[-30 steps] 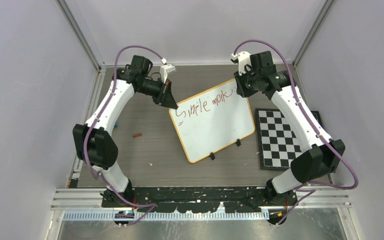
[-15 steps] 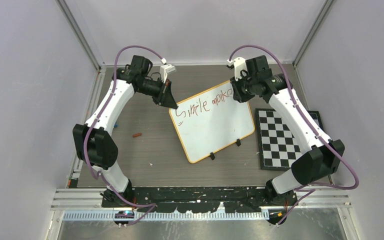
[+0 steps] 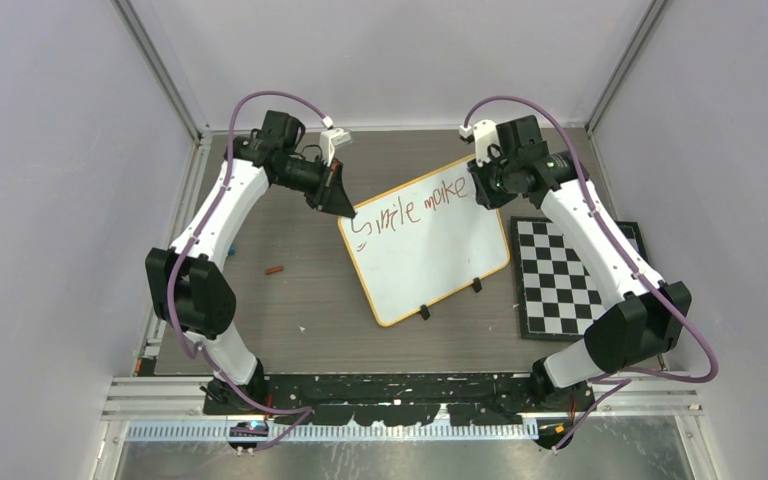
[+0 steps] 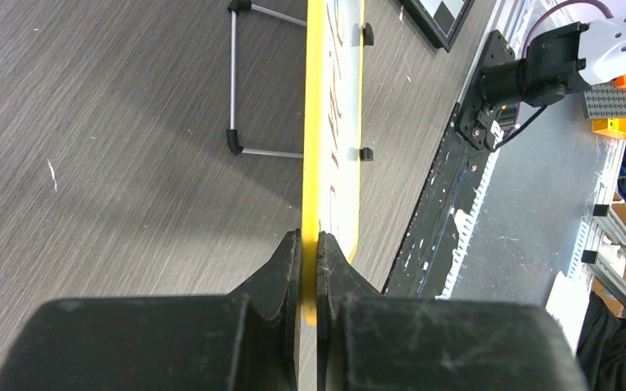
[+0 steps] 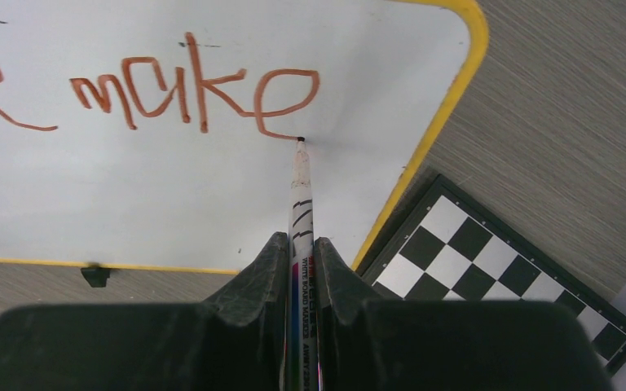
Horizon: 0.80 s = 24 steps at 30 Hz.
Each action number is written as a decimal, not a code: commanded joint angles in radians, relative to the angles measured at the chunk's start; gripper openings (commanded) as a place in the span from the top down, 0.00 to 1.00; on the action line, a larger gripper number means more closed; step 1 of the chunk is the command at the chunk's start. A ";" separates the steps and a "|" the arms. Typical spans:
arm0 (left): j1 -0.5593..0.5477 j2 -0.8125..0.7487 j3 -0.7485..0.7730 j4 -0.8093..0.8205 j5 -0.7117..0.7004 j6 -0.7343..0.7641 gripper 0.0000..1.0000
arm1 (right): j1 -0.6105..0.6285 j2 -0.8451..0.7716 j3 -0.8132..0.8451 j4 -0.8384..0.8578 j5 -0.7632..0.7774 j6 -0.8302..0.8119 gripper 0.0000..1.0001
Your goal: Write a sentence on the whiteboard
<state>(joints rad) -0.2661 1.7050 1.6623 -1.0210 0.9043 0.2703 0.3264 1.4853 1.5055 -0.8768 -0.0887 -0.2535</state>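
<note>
The whiteboard (image 3: pixel 428 255) with its yellow rim leans on a wire stand mid-table. My left gripper (image 3: pixel 345 208) is shut on the board's upper left corner; in the left wrist view the yellow rim (image 4: pixel 313 122) runs edge-on between the closed fingers of the left gripper (image 4: pixel 309 241). The sentence (image 3: pixel 415 205) reads "Smile make" in one red-brown line. My right gripper (image 5: pixel 300 244) is shut on a white marker (image 5: pixel 301 195), whose tip touches the board just below the final "e" of the writing (image 5: pixel 196 90). From above, the right gripper (image 3: pixel 487 185) hangs over the board's upper right corner.
A black-and-white checkered mat (image 3: pixel 558 275) lies right of the board, and it shows in the right wrist view as the mat (image 5: pixel 497 269). A small red-brown cap (image 3: pixel 276 269) lies on the table to the left. The board's stand (image 4: pixel 236 90) sits behind it.
The right gripper moved a little down the board with the marker, finishing the "k" and adding the "e" of "make". The left arm stayed still.
</note>
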 commanded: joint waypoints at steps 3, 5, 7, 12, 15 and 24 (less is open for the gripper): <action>-0.009 -0.007 0.011 0.004 -0.027 0.026 1.00 | -0.027 -0.003 0.066 0.020 0.013 -0.022 1.00; -0.009 -0.004 0.018 0.003 -0.027 0.025 1.00 | -0.027 -0.010 0.080 0.004 -0.020 -0.025 1.00; -0.009 0.000 0.027 -0.003 -0.025 0.022 1.00 | -0.025 -0.022 0.093 -0.014 -0.058 -0.027 1.00; -0.009 0.007 0.076 -0.035 -0.023 0.020 0.76 | -0.009 -0.072 0.115 -0.070 -0.171 -0.032 1.00; -0.009 -0.004 0.098 -0.046 -0.020 0.007 0.60 | 0.025 -0.094 0.122 -0.104 -0.186 -0.020 1.00; 0.047 -0.114 0.066 0.021 0.017 -0.091 0.29 | 0.134 -0.131 0.119 -0.126 -0.173 0.055 1.00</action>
<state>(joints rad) -0.2596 1.6848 1.7329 -1.0515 0.8833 0.2398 0.4152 1.3918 1.5993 -0.9970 -0.2527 -0.2428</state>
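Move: The right hand holds the marker, its tip at the tail of the "e" about 4 cm ahead, 2 cm left and 5 cm below. The blank area under "make" lies some 7 cm left, 1 cm back and 10 below; the word "make" 3 ahead, 8 left and 5 below; the board's far right corner 9 ahead, 3 right, level. The left hand pinches the near-left top corner, right at its fingers; "Simile" is 10 cm right, 1 ahead and 3 below. Barely a centimetre to the right along the tail of the "e", then the right hand lifts the marker off and swings left, back towards its base and up, about 5 cm each way, turning some 10 degrees counter-clockwise and keeping its grip. Meanwhile the left fingers open to about two thirds, letting go of the board's corner, and rise about 2.5 cm. ##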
